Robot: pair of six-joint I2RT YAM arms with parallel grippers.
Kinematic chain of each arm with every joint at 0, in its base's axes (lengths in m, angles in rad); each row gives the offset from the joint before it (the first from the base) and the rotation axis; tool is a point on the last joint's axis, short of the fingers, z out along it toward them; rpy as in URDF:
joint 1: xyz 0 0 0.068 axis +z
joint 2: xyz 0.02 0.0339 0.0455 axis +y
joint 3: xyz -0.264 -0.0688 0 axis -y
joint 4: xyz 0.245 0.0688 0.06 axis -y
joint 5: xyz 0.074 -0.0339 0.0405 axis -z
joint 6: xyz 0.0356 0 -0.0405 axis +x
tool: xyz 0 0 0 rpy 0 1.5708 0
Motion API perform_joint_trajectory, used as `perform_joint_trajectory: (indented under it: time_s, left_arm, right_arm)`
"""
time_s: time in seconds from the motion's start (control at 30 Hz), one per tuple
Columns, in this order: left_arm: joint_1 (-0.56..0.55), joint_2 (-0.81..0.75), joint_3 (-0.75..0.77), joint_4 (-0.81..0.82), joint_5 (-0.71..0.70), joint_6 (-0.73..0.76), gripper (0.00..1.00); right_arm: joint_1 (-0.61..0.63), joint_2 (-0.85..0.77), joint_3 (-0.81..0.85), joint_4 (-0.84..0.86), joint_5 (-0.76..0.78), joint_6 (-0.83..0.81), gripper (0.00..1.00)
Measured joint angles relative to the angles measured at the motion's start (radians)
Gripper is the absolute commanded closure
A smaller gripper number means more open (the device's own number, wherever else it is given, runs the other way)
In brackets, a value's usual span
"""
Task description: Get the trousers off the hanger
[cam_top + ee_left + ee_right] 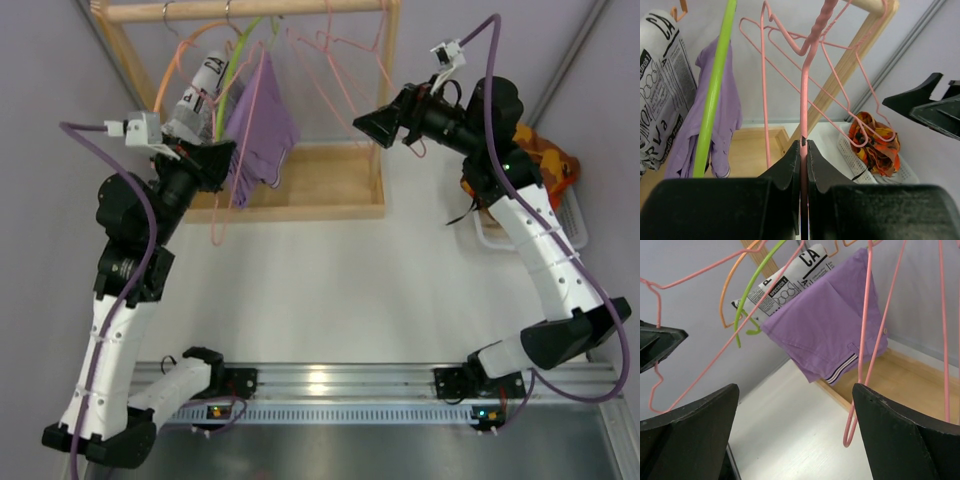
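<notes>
The purple trousers [262, 135] hang from the wooden rack [300, 210] among wire hangers; they also show in the left wrist view [722, 115] and the right wrist view [830, 315]. My left gripper [228, 158] is at their left edge, shut on a pink hanger wire [803, 110] that runs up between its jaws [803, 143]. My right gripper [362, 122] is open and empty, in the air right of the trousers and apart from them [795, 390]. I cannot tell which hanger carries the trousers.
A green hanger [715, 90] and a newsprint-patterned garment [660, 85] hang left of the trousers. Several empty pink hangers [340, 60] hang at the rack's right. A white basket [575, 225] with orange cloth [545, 160] sits far right. The rack's right post [385, 100] is near my right gripper.
</notes>
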Motion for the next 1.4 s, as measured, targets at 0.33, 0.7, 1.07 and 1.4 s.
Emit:
perform_joint_trajectory:
  time_s: [0.33, 0.7, 1.07, 1.4]
  left_arm:
    - [-0.02, 0.237, 0.07, 0.024, -0.048, 0.048, 1.0]
    - [-0.036, 0.574, 0.464, 0.094, -0.063, 0.095, 1.0]
    - [-0.048, 0.806, 0.632, 0.092, -0.075, 0.085, 1.0]
    - [-0.063, 0.804, 0.615, 0.051, -0.137, 0.093, 1.0]
  right_arm:
    - [0.0, -0.009, -0.026, -0.002, 0.001, -0.011, 0.02]
    - [-0.014, -0.023, -0.087, -0.003, 0.0, -0.017, 0.01]
    - [-0.051, -0.082, -0.145, -0.002, -0.01, -0.019, 0.01]
    - [-0.075, -0.1, -0.173, -0.001, -0.031, -0.008, 0.01]
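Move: The left hand holds the empty pink hanger. Its hanging place on the wooden rack bar is roughly 23 cm ahead, 6 cm to the right and 12 cm above. The purple trousers hang about 22 cm ahead, 3 cm right and 8 cm lower; the nearest hung pink hanger is 22 cm ahead, 16 cm right and 2 cm up. From the open right hand, the purple trousers lie some 15 cm ahead, 18 cm left and 7 cm below. Forward and slightly right, the left hand carries the pink hanger about 22 cm to the rack bar, dipping at first, rising some 6 cm midway, then sinking again with the hook over the bar, grip kept throughout. The right hand, empty and wide open, eases about 4 cm down and 3 cm right, away from the purple trousers. ##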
